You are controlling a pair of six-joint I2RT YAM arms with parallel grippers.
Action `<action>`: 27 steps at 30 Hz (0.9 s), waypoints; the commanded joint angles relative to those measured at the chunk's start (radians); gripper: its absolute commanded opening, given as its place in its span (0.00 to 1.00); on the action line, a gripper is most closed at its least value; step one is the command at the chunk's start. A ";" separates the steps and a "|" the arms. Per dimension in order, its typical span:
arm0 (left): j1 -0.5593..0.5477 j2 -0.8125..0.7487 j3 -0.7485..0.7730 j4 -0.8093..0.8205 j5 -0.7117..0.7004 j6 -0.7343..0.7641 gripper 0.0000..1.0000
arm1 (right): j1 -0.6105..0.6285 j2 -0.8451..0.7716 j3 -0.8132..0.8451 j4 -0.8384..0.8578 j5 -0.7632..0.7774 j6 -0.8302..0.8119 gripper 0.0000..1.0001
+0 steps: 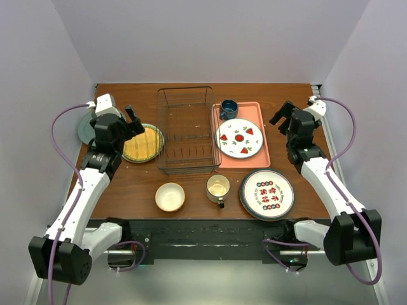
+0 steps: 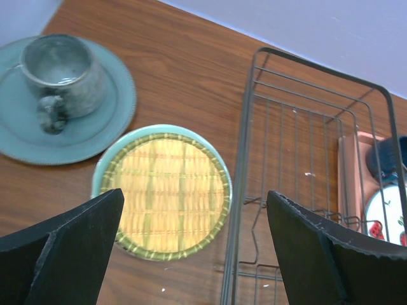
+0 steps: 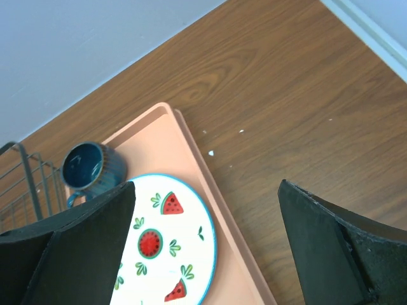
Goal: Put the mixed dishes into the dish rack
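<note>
The dark wire dish rack [image 1: 158, 130] stands at the table's middle back and holds nothing. A yellow textured plate [image 1: 143, 143] lies on a mint-green plate just left of it. A cream bowl [image 1: 170, 196], a cream mug [image 1: 218, 188] and a dark-rimmed patterned plate [image 1: 267, 194] sit along the front. My left gripper [image 1: 133, 121] is open above the yellow plate [image 2: 164, 190], whose mint rim [image 2: 100, 171] shows beside the rack's left wall [image 2: 240, 159]. My right gripper [image 1: 281, 114] is open and empty over the pink tray's right edge.
The pink tray [image 1: 251, 111] right of the rack holds a white plate with red fruit [image 1: 239, 138] and a dark blue cup [image 1: 228, 109]; the right wrist view shows them too: the plate [image 3: 159, 248] and the cup [image 3: 89, 168]. A grey-green cup on a saucer [image 2: 60, 76] sits at the far left.
</note>
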 commanded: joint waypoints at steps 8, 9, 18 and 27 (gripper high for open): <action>-0.003 -0.146 0.011 -0.063 -0.161 0.031 1.00 | 0.001 -0.105 0.015 -0.119 -0.169 -0.027 0.99; -0.001 -0.148 0.014 -0.069 -0.146 0.016 1.00 | 0.003 -0.105 0.021 -0.125 -0.186 -0.025 0.99; -0.003 -0.129 -0.008 -0.019 0.101 0.048 1.00 | 0.038 -0.127 0.045 -0.189 -0.467 -0.079 0.99; -0.047 -0.106 -0.012 -0.005 0.149 0.070 1.00 | 0.178 -0.145 -0.031 -0.177 -0.550 -0.080 0.96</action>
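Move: The watermelon plate on the pink tray lies about 13 cm left of the right gripper, some 4 cm ahead and 22 cm below. From that gripper the navy mug is about 18 cm ahead and 17 cm left, and the stacked plates 23 cm back and 4 cm left. From the left gripper, the yellow plate is roughly 6 cm ahead, 2 cm left and 23 cm down; the rack's middle is 18 cm right and 8 cm ahead. Sweep the right gripper left, about 12 cm, from beside the pink tray towards the watermelon plate, drawing back 6 cm at nearly constant height and turning some 35 degrees counter-clockwise. Keep both grippers wide open and touch nothing. Lift the left gripper back and left a few centimetres above the yellow plate, then swing it right, sinking slightly. ##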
